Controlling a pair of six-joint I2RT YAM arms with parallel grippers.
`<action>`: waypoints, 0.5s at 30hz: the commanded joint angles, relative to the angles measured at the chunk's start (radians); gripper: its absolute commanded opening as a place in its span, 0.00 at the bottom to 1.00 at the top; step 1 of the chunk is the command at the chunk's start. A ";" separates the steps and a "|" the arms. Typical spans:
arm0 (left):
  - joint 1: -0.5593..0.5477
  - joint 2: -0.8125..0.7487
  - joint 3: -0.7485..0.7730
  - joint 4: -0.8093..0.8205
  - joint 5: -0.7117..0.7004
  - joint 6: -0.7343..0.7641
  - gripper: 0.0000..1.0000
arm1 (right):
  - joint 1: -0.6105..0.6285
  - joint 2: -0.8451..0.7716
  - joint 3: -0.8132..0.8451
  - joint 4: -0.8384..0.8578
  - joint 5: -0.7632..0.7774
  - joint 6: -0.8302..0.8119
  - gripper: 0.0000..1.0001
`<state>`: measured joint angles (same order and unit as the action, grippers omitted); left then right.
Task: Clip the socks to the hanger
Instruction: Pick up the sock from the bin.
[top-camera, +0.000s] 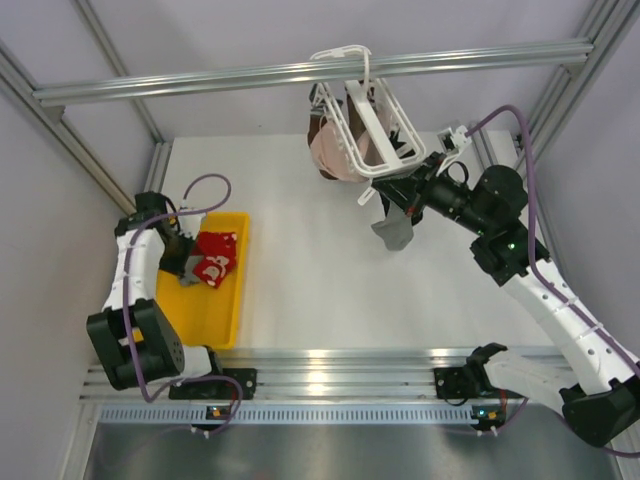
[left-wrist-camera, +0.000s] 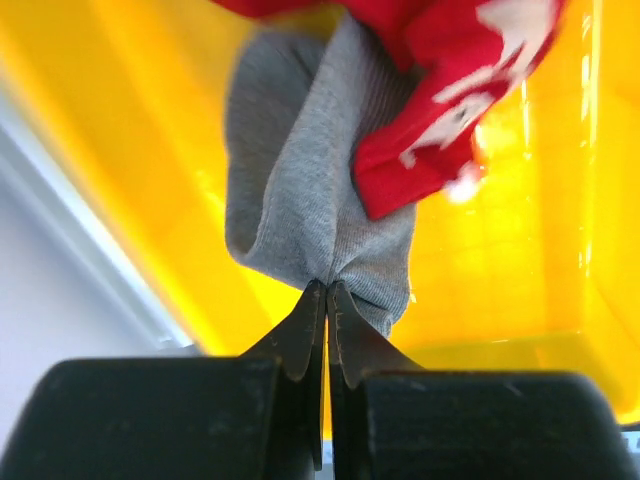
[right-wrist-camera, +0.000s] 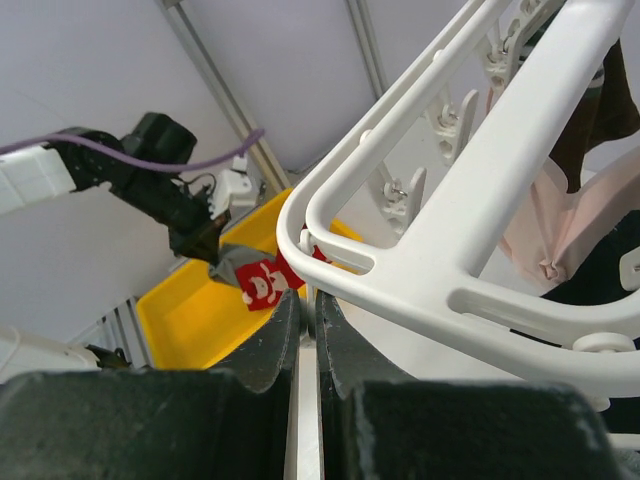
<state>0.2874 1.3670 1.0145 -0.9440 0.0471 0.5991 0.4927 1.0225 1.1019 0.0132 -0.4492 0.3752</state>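
Observation:
My left gripper (top-camera: 186, 262) is low in the yellow tray (top-camera: 215, 320) and shut on a grey sock (left-wrist-camera: 300, 180). A red sock with white markings (left-wrist-camera: 440, 110) drapes over that sock; in the top view the red sock (top-camera: 215, 258) lies just right of the gripper. The white hanger (top-camera: 375, 130) hangs by its hook from the rail at the back and is tilted. My right gripper (top-camera: 400, 195) is at its near corner, its jaws shut on a thin white clip peg under the frame (right-wrist-camera: 480, 200). Another grey sock (top-camera: 394, 232) hangs just below that corner.
A pale-pink sock and a dark sock (top-camera: 330, 150) hang on the hanger's far side. The aluminium rail (top-camera: 250, 78) crosses the back, with slanted frame posts at both sides. The yellow tray lies along the table's left edge.

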 joint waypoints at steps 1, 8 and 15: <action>0.007 -0.066 0.140 -0.154 0.026 0.045 0.00 | -0.008 0.007 0.056 0.004 -0.003 -0.025 0.00; 0.009 -0.074 0.297 -0.211 0.168 0.035 0.00 | -0.008 0.024 0.067 -0.001 -0.003 -0.027 0.00; 0.007 -0.063 0.424 -0.181 0.296 -0.039 0.00 | -0.008 0.030 0.061 0.013 -0.003 -0.021 0.00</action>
<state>0.2882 1.3064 1.3842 -1.1290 0.2508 0.5999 0.4923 1.0431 1.1210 -0.0017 -0.4538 0.3660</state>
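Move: Some 36 cm to the right of the left hand, 11 cm ahead and roughly 30 cm above it hangs the hanger; the left fingers already pinch the grey sock. The bin's middle is almost straight below that hand, about 9 cm down and 1 cm ahead, while the red sock lies about 6 cm ahead, 5 cm right and 8 cm down. From the right hand, gripping the hanger's near corner, the hanger's middle is about 8 cm ahead, level sideways and 2 cm up. Rising about 12 cm out of the bin, the left hand keeps the grey sock pinched in its shut fingers, easing some 4 cm forward and a little right towards the hanger. The wrist tilts about 15 degrees as it climbs, swinging the fingertips forward. The right hand stays put, still holding the hanger's near corner. ##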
